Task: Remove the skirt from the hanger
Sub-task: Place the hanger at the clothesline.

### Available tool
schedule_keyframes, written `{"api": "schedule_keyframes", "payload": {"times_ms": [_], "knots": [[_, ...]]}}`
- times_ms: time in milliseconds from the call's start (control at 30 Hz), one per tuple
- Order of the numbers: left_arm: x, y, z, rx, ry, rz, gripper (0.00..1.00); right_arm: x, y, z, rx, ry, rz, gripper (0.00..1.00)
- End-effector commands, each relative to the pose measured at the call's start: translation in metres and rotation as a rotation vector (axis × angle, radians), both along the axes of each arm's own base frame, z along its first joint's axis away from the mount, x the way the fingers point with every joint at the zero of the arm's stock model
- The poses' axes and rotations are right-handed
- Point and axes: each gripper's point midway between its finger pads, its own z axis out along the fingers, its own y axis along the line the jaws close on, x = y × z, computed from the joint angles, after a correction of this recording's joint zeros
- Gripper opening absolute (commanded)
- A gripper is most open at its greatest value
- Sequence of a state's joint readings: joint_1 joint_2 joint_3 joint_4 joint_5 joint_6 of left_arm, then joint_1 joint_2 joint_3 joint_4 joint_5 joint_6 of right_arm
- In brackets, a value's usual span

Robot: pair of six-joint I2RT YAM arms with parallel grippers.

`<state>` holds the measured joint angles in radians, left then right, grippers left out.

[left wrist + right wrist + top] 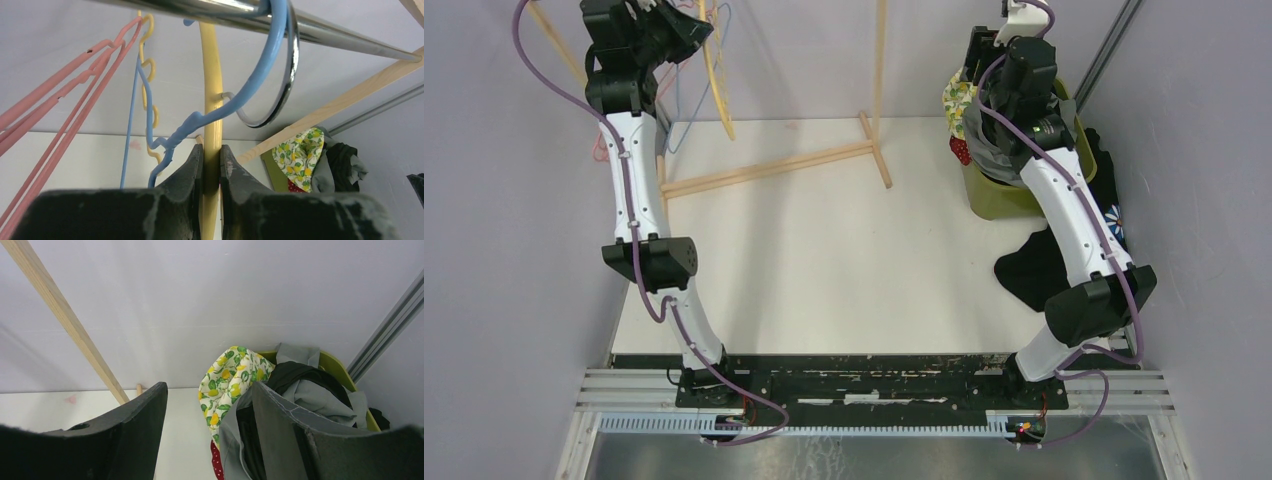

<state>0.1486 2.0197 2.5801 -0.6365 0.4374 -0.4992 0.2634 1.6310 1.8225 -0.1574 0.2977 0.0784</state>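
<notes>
My left gripper [211,155] is raised at the clothes rail [325,32] and shut on the yellow hanger [212,100], pinching its bar between both fingers. From above, that hanger [719,80] hangs bare beside my left gripper [686,25]. My right gripper [209,390] stands open over the green bin [335,365], with nothing clamped. Lemon-print cloth [232,375] and grey cloth [310,400] lie heaped in the bin, the grey one close by the right finger. I cannot tell which garment is the skirt.
Pink hangers [60,110] and a blue hanger [260,75] hang on the rail by the yellow one. The wooden rack's foot [774,165] lies across the back of the table. A black garment [1034,265] spills onto the table beside the bin [999,195].
</notes>
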Motion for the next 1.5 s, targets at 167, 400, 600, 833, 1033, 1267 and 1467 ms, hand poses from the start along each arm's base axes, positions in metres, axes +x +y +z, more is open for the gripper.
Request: {"api": "schedule_keyframes", "payload": {"times_ms": [167, 400, 600, 833, 1033, 1267, 1467], "knots": [[0.004, 0.025, -0.025, 0.116, 0.062, 0.132, 0.28, -0.012, -0.002, 0.028, 0.004, -0.079, -0.012, 0.68], [-0.001, 0.025, -0.005, 0.125, 0.002, 0.144, 0.4, -0.011, -0.002, 0.024, -0.009, -0.072, -0.016, 0.68], [-0.008, 0.019, 0.009, 0.126, -0.038, 0.115, 0.44, -0.008, -0.001, 0.02, -0.009, -0.064, -0.013, 0.68], [-0.033, 0.022, 0.041, 0.18, -0.122, 0.142, 0.53, -0.005, 0.001, 0.015, -0.003, -0.057, -0.006, 0.67], [-0.051, 0.026, 0.055, 0.235, -0.158, 0.17, 0.61, -0.004, 0.003, 0.013, 0.0, -0.053, 0.0, 0.67], [-0.074, 0.031, 0.071, 0.307, -0.208, 0.209, 0.73, -0.004, 0.004, 0.011, 0.008, -0.05, 0.007, 0.67], [-0.078, 0.04, 0.062, 0.355, -0.179, 0.248, 0.76, -0.006, 0.005, 0.013, 0.01, -0.052, 0.011, 0.67]]}}
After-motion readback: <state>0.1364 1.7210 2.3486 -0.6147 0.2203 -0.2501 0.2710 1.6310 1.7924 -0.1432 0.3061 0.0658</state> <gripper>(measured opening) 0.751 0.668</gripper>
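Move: The clothesline rod runs about 7 cm above the left gripper, neither ahead nor back and straight over it; the fingers are still shut on the yellow hanger just below its metal hook, which is already over the rod. The blue hanger is close by, some 3 cm to the left, level in reach and 4 cm lower; the pink hangers are about 9 cm left and 2 cm nearer the robot, at hand height. From the right gripper the rod spot is some 43 cm left, 3 cm ahead and 10 cm up. Let go of the yellow hanger under the rod: open the left fingers steadily to about three quarters while easing down and to the left, some 2 cm each way. Then draw back about 7 cm from the rod towards the robot, rising about 7 cm from that low point, with the fingers tipping slightly up, the left side rolling up some 15 degrees and the hand turning about 10 degrees counter-clockwise. ##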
